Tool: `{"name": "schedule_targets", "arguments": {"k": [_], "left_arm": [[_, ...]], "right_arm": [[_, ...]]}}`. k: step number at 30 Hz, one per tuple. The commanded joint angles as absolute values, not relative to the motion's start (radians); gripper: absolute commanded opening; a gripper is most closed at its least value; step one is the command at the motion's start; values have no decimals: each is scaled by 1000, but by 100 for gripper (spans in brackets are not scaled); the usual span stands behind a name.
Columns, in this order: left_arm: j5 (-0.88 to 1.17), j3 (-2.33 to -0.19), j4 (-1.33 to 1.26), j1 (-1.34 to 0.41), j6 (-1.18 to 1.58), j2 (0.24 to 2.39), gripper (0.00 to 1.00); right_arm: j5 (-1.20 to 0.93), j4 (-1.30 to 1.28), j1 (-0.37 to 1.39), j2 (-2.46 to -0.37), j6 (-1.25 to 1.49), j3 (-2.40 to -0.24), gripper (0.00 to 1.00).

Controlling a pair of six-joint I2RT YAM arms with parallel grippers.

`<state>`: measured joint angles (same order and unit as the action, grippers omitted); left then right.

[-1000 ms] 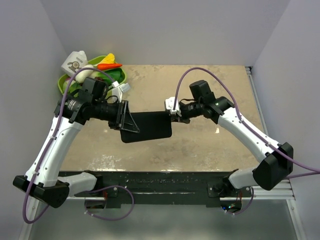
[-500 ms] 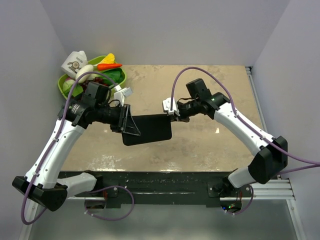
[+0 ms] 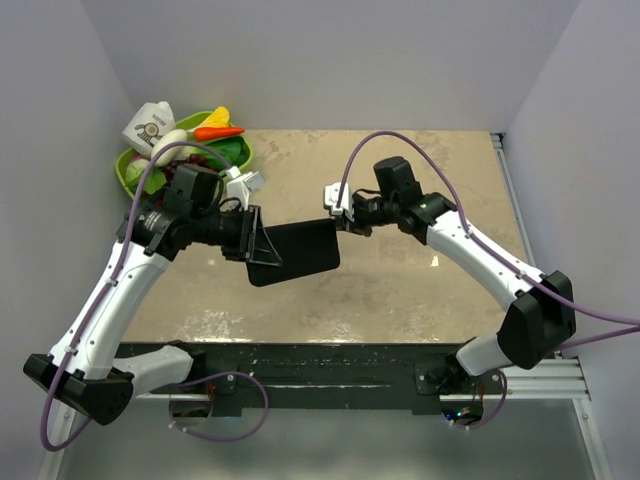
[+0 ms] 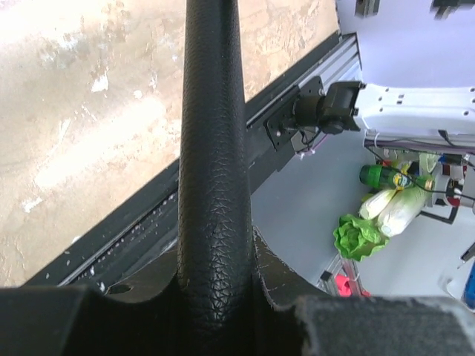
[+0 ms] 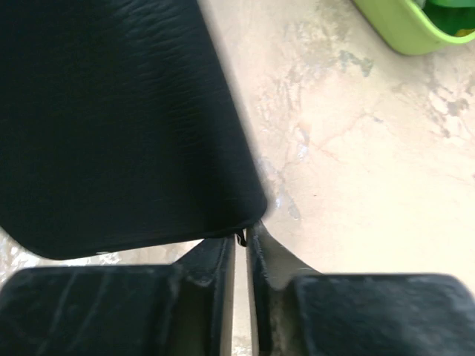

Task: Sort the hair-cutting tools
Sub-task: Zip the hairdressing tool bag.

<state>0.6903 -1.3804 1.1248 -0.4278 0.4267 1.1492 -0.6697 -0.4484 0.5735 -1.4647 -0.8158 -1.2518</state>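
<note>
The flat black case [image 3: 300, 250] hangs above the table between both grippers. My left gripper [image 3: 256, 246] is shut on its left edge; the left wrist view shows the textured black case [image 4: 211, 148] running up from between the jaws of the left gripper [image 4: 215, 289]. My right gripper [image 3: 337, 218] is at the case's upper right corner. In the right wrist view the right gripper [image 5: 240, 245] has its jaws nearly together on a tiny black zipper pull [image 5: 240, 237] at the corner of the case [image 5: 111, 111]. The scissors and the comb are hidden.
A green bowl [image 3: 132, 172] of toy vegetables and a white carton [image 3: 150, 122] stand at the table's back left corner. The bowl's rim also shows in the right wrist view [image 5: 401, 33]. The beige tabletop [image 3: 430, 290] lies under the case.
The right gripper has moved a little left and back at the case's corner. The left gripper has shifted slightly with the case, which is now more tilted.
</note>
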Motion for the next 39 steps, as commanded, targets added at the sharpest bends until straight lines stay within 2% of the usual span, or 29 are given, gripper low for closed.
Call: {"name": "schedule_targets", "arguments": {"k": [1, 9, 10, 16, 24, 28, 29, 30, 31, 36, 39], "left_arm": [[1048, -1374, 1249, -525, 422, 1175, 0], [1029, -1427, 1243, -528, 419, 1196, 0], [1029, -1428, 1243, -526, 417, 1201, 0], [1029, -1451, 1232, -526, 416, 1229, 0], [983, -1473, 1148, -526, 460, 1270, 0], [875, -1477, 1034, -528, 506, 1295, 0], [871, -1474, 991, -528, 520, 1296, 0], [858, -1468, 947, -526, 537, 1298, 0], [830, -1467, 864, -528, 558, 1302, 0], [805, -1408, 626, -528, 621, 1325, 0], [811, -1370, 508, -526, 635, 1373, 0]], "right_arm": [[-742, -107, 598, -1393, -767, -1333, 16], [-716, -331, 598, -1307, -759, -1301, 32], [-706, -348, 600, -1295, -749, -1281, 36], [-565, -391, 600, -1174, -657, -1174, 46], [-398, -319, 597, -1022, -434, -1043, 48], [-223, -322, 598, -1006, -220, -1061, 50], [-178, -327, 598, -1005, -186, -1065, 54], [-141, -340, 598, -1003, -152, -1068, 69], [-109, -351, 597, -1005, -97, -1077, 98], [85, -446, 597, -1005, -40, -1127, 99], [172, -381, 598, -924, 21, -1088, 99]]}}
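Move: The left hand still grips the tool bag by its left end; the bag's middle lies about 6 cm to that hand's right, level fore-and-aft and some 3 cm lower. From the right hand, whose fingertips are at the zip pull by the bag's right corner, that middle is about 7 cm left and 4 cm back, roughly level in height. The vegetable basket stands some 14 cm ahead, 32 cm left and 15 cm below the right hand. Right hand opens wide, rises and swings 10 cm right, turning clockwise; left carries the bag back, then forward-right. ##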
